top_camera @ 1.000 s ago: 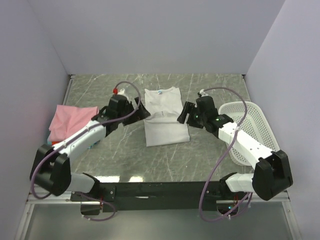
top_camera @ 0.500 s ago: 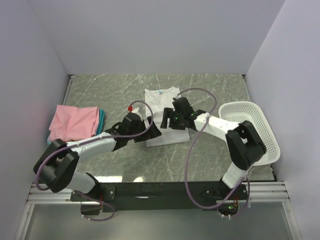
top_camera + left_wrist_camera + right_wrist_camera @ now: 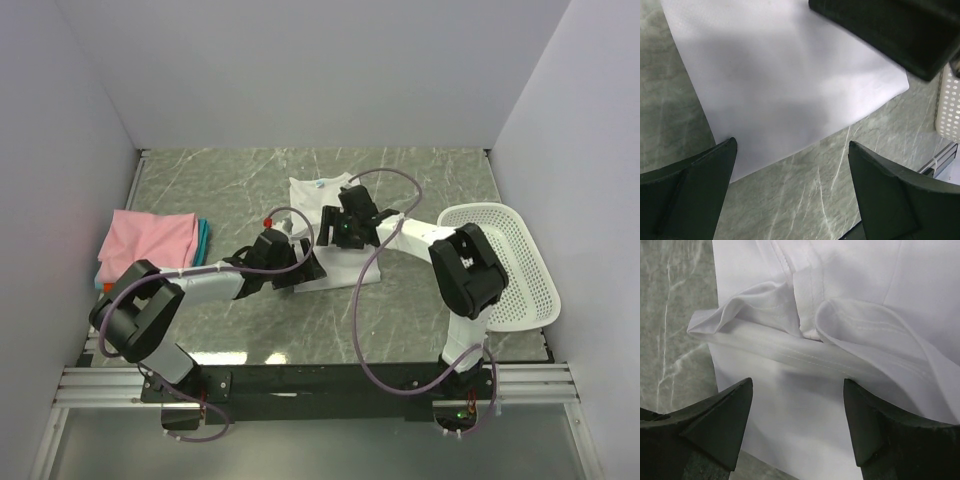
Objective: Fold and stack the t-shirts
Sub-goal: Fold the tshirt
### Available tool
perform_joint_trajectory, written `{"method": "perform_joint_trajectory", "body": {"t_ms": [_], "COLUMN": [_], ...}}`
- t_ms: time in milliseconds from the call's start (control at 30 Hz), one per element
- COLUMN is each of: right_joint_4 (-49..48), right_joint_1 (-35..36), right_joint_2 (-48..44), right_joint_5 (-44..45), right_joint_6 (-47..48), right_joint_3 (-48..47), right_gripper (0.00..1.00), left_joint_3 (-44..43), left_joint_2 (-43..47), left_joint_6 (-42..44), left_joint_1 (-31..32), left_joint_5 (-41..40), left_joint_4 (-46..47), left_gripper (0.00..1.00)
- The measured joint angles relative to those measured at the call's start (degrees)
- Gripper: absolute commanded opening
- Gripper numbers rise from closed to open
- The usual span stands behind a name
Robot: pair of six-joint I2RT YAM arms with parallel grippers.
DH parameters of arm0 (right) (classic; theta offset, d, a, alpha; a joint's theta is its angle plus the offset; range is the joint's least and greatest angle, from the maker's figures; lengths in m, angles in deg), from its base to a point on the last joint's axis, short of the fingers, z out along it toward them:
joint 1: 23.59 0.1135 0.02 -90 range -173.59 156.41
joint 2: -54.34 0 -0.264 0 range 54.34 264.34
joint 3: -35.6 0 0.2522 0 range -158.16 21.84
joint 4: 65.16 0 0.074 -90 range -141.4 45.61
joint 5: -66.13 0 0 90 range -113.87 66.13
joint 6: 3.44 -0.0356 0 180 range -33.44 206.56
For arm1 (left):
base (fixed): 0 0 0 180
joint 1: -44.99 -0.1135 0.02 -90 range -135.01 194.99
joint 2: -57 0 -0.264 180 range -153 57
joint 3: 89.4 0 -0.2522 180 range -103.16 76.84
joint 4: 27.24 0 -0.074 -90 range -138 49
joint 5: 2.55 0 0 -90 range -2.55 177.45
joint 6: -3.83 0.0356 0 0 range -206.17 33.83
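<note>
A white t-shirt (image 3: 318,192) lies on the marble table at centre, partly folded, its sleeves tucked over the body (image 3: 855,280). My left gripper (image 3: 305,266) hangs open over its near left corner; in the left wrist view (image 3: 792,145) the shirt's hem (image 3: 780,75) lies just beyond the wide-apart fingers (image 3: 695,175). My right gripper (image 3: 336,233) is open low over the shirt's middle (image 3: 797,385), nothing between its fingers (image 3: 720,420). A folded pink t-shirt (image 3: 150,243) rests on a teal one (image 3: 204,238) at the left.
A white perforated basket (image 3: 510,262) stands at the right edge, its corner also showing in the left wrist view (image 3: 950,105). The right arm (image 3: 890,30) ends just beside the left gripper. Grey walls close in the table on three sides.
Both arms have swung inward from the shirt's two sides. The left gripper now sits at the near left corner, the right over the shirt's middle. Both stayed open.
</note>
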Motion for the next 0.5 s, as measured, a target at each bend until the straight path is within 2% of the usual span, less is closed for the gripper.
{"method": "perform_joint_trajectory", "body": {"t_ms": [167,500], "right_joint_4": [-2.16,-1.7], "right_joint_1": [-1.84,-5.97], "right_joint_2": [1.79,5.01], "right_joint_5": [0.52,2.01], "right_joint_6": [1.42,6.99], "right_joint_3": [-2.86,-16.24], "right_gripper": [0.79,0.79], "left_joint_3": [0.04,0.39], "left_joint_2": [-0.63,-0.63], "left_joint_6": [0.09,0.15], "left_joint_1": [0.0,0.0], "left_joint_5": [0.09,0.09], "left_joint_4": [1.22,2.12], "left_gripper": [1.0,1.0]}}
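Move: The collar end of the t-shirt lies about 15 cm ahead of my right hand and a touch left, 2 cm lower. The loose sleeve folds cross just under that hand, some 2 cm ahead, and the near hem is about 15 cm behind it. From my left hand the collar is about 24 cm ahead and 2 cm right. The shirt's near-left corner sits roughly 4 cm back and 5 cm left of my left hand. I sweep my right hand forward about 10 cm, low above the sleeve folds at first and then climbing some 7 cm, towards the collar; its fingers stay open and tip up about 15 degrees. My left hand stays down, wide open, one finger resting on the shirt by its near-left corner. ##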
